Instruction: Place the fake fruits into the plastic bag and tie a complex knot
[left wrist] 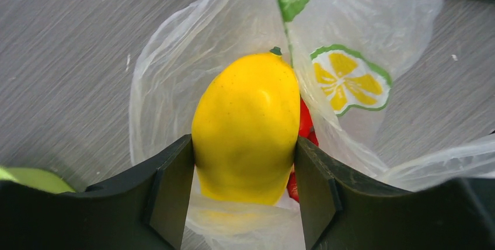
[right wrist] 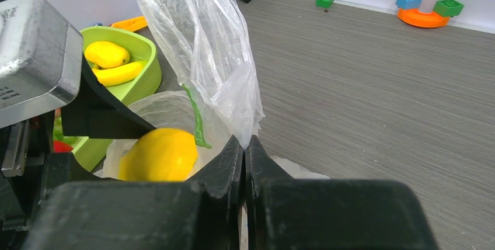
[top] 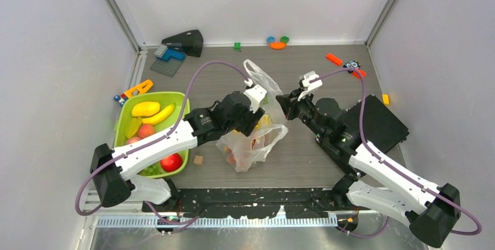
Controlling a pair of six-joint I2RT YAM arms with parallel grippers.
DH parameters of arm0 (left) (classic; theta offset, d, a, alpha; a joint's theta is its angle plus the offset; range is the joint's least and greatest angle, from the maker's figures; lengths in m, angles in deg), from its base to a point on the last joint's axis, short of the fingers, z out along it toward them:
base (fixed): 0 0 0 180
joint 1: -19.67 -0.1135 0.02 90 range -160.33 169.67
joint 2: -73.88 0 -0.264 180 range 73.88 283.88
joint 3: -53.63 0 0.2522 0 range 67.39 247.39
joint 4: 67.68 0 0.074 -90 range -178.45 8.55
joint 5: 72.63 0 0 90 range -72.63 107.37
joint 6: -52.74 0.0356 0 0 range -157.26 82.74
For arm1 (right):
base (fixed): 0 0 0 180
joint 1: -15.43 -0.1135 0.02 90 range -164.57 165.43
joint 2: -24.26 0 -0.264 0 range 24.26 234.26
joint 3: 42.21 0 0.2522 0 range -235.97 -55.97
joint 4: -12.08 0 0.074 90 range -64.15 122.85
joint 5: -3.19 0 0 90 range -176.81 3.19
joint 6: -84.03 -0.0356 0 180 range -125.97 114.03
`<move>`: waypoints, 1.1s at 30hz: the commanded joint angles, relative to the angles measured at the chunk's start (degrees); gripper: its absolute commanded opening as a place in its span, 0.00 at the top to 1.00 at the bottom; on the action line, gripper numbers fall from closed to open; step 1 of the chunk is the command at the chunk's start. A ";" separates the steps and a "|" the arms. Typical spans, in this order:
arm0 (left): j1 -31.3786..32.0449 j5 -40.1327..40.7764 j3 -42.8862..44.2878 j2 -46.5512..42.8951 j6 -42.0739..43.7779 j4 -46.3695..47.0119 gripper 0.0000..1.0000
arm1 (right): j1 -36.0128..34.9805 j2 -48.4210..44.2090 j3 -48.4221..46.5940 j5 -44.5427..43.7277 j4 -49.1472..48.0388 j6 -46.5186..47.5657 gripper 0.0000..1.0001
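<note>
The thin clear plastic bag [top: 252,148] lies mid-table with a handle loop [top: 261,77] pulled up. My left gripper [left wrist: 245,165] hangs over the bag's open mouth [left wrist: 175,57], shut on a yellow lemon-shaped fruit [left wrist: 245,127]. Beneath it a red fruit [left wrist: 304,122] lies inside the bag. My right gripper [right wrist: 246,145] is shut on the bag's film [right wrist: 204,40] and holds that side up; the yellow fruit [right wrist: 160,153] shows just to its left. More fake fruits sit in the lime-green tray [top: 124,113]: a yellow mango [top: 145,108], a banana [top: 159,115], a red apple [top: 171,162].
A small brown cube [top: 198,159] lies between tray and bag. A flat black box [top: 379,121] sits under my right arm. Toy bricks [top: 278,42] and a black wedge [top: 185,41] line the back wall; orange pieces [top: 334,59] lie at the back right.
</note>
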 commanded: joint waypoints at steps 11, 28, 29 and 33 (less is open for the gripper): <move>-0.45 -8.85 -1.99 -1.01 -0.15 11.54 0.39 | -0.29 -1.29 -1.57 -0.33 -2.74 -0.55 0.95; -0.68 -16.04 -2.75 -8.70 2.59 13.82 0.15 | -0.29 -0.64 -1.54 -0.94 -2.94 -0.38 0.95; -0.68 -18.60 -2.65 -9.59 2.94 14.26 0.16 | -0.29 -0.51 -1.58 -1.03 -2.94 -0.28 0.95; -0.68 -24.87 -1.31 -13.13 2.99 14.74 0.17 | -0.29 0.17 -1.82 -1.20 -2.99 0.13 0.95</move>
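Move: The yellow fruit is already between the left fingers; the plastic bag's open mouth, where it is headed, centres about 3 cm right of the left hand, level with it fore and aft, some 5 cm below. The fruit pile in the bag is roughly 1 cm ahead, 2 cm right and 14 cm down; the small wooden block some 18 cm left, 7 cm back, 18 cm down. From the right hand, the bag mouth is about 4 cm back, 5 cm left and 12 cm lower. The yellow fruit, still pinched by the left hand, is carried about 3 cm right over the bag's mouth and let go there as the fingers open. The emptied hand then rises some 6.5 cm, drawing back a little, its left side dipping and the wrist turning clockwise, while the right hand stays in place and keeps its pinch on the bag's upper edge. ##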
